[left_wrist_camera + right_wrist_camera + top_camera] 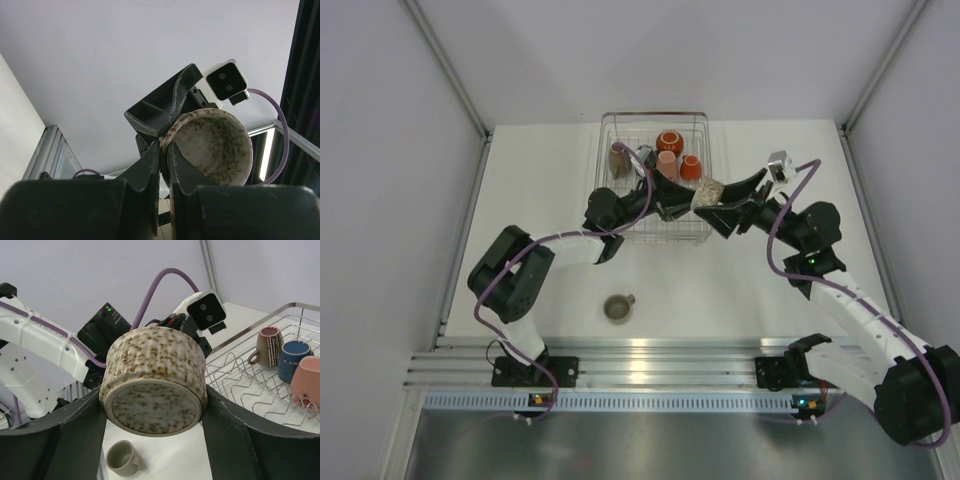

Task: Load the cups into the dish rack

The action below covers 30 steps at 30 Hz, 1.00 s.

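Note:
A speckled beige cup (708,192) hangs on its side over the front right corner of the dish rack (655,114), held from both ends. My left gripper (684,206) is shut on its rim (167,140), one finger inside the cup (215,145) and one outside. My right gripper (152,407) is shut on the body of this cup (155,375), a finger pressed against each side, the base facing the camera. An olive cup (618,307) stands upright on the table, also visible below the held cup (121,458).
Inside the rack (250,385) stand a brown striped mug (267,345), a blue cup (295,360) and a pink cup (306,382). The top view shows two orange cups (669,141) (691,167) there too. The aluminium rail (650,360) runs along the near edge.

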Motion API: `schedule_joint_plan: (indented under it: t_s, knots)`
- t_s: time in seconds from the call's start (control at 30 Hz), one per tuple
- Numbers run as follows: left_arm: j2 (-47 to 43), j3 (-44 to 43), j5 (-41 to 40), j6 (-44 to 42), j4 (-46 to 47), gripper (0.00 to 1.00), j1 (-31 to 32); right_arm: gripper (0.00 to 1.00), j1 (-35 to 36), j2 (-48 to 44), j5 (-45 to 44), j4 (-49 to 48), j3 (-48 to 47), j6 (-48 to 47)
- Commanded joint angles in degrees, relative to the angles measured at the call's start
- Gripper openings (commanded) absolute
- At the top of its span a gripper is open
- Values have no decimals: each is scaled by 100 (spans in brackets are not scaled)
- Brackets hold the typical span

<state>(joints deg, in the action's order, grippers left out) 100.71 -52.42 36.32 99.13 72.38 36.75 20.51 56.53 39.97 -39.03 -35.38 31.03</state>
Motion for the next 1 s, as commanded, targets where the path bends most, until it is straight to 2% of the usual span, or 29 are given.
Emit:
schedule_joint_plan:
  t_s: [0.0, 0.17, 0.3, 0.33, 0.43, 0.53, 0.73, 0.87, 0.9, 0.93, 0.97]
  knots:
    - [54, 4, -46, 36, 584, 0, 42, 0, 102, -63, -137, -334, -242, -237]
    - [98, 22, -11, 88, 628, 0, 25, 0, 93, -99, -261, -220, -224, -352]
    - [125, 22, 34, 115, 663, 11, -1, 0, 102, -64, -340, -220, -215, -360]
    - [116, 22, 34, 106, 663, 20, -10, 0, 102, -46, -349, -211, -215, -369]
    - [81, 57, 42, 36, 663, 36, -28, 0, 102, -11, -402, -193, -224, -387]
    - [11, 118, 25, -34, 663, 45, -89, 0, 93, 59, -419, -202, -242, -387]
    - [-156, 373, -81, -271, 663, 47, -308, 0, 93, 112, -542, -1, -338, -527]
    - [-279, 558, -11, -665, 541, 48, -642, 0, 93, 235, -779, 1122, -987, -1036]
    - [-332, 540, 16, -806, 375, 48, -713, 0, 85, 288, -884, 1786, -1163, -1159]
    - [-480, 514, 86, -999, -183, 48, -835, 0, 93, 445, -920, 2089, -1504, -1404]
    - [-577, 401, 104, -1549, -563, 48, -889, 0, 93, 525, -990, 2449, -1681, -1537]
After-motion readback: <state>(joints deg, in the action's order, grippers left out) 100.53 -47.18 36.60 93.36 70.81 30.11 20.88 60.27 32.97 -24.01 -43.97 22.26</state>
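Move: The dish rack that my right hand will take the speckled cup to has its middle about 27 cm ahead of that hand, 10 cm to its left and 27 cm below. In it, the red cup stands some 29 cm straight ahead of that hand and the pink cup 7 cm left of the red one, both about 25 cm down. My left hand still pinches the cup's rim; the cup's middle is about 4 cm to its right and 3 cm above. I open my left fingers from their pinch on the speckled cup's rim, then draw that hand clear, down, forward and left, about 6.5 cm in all. My right hand keeps its grip around the cup and carries it about 4 cm forward towards the rack, slowly at first and quicker at the end, turning some 10 degrees, clockwise with its left side dipping. ##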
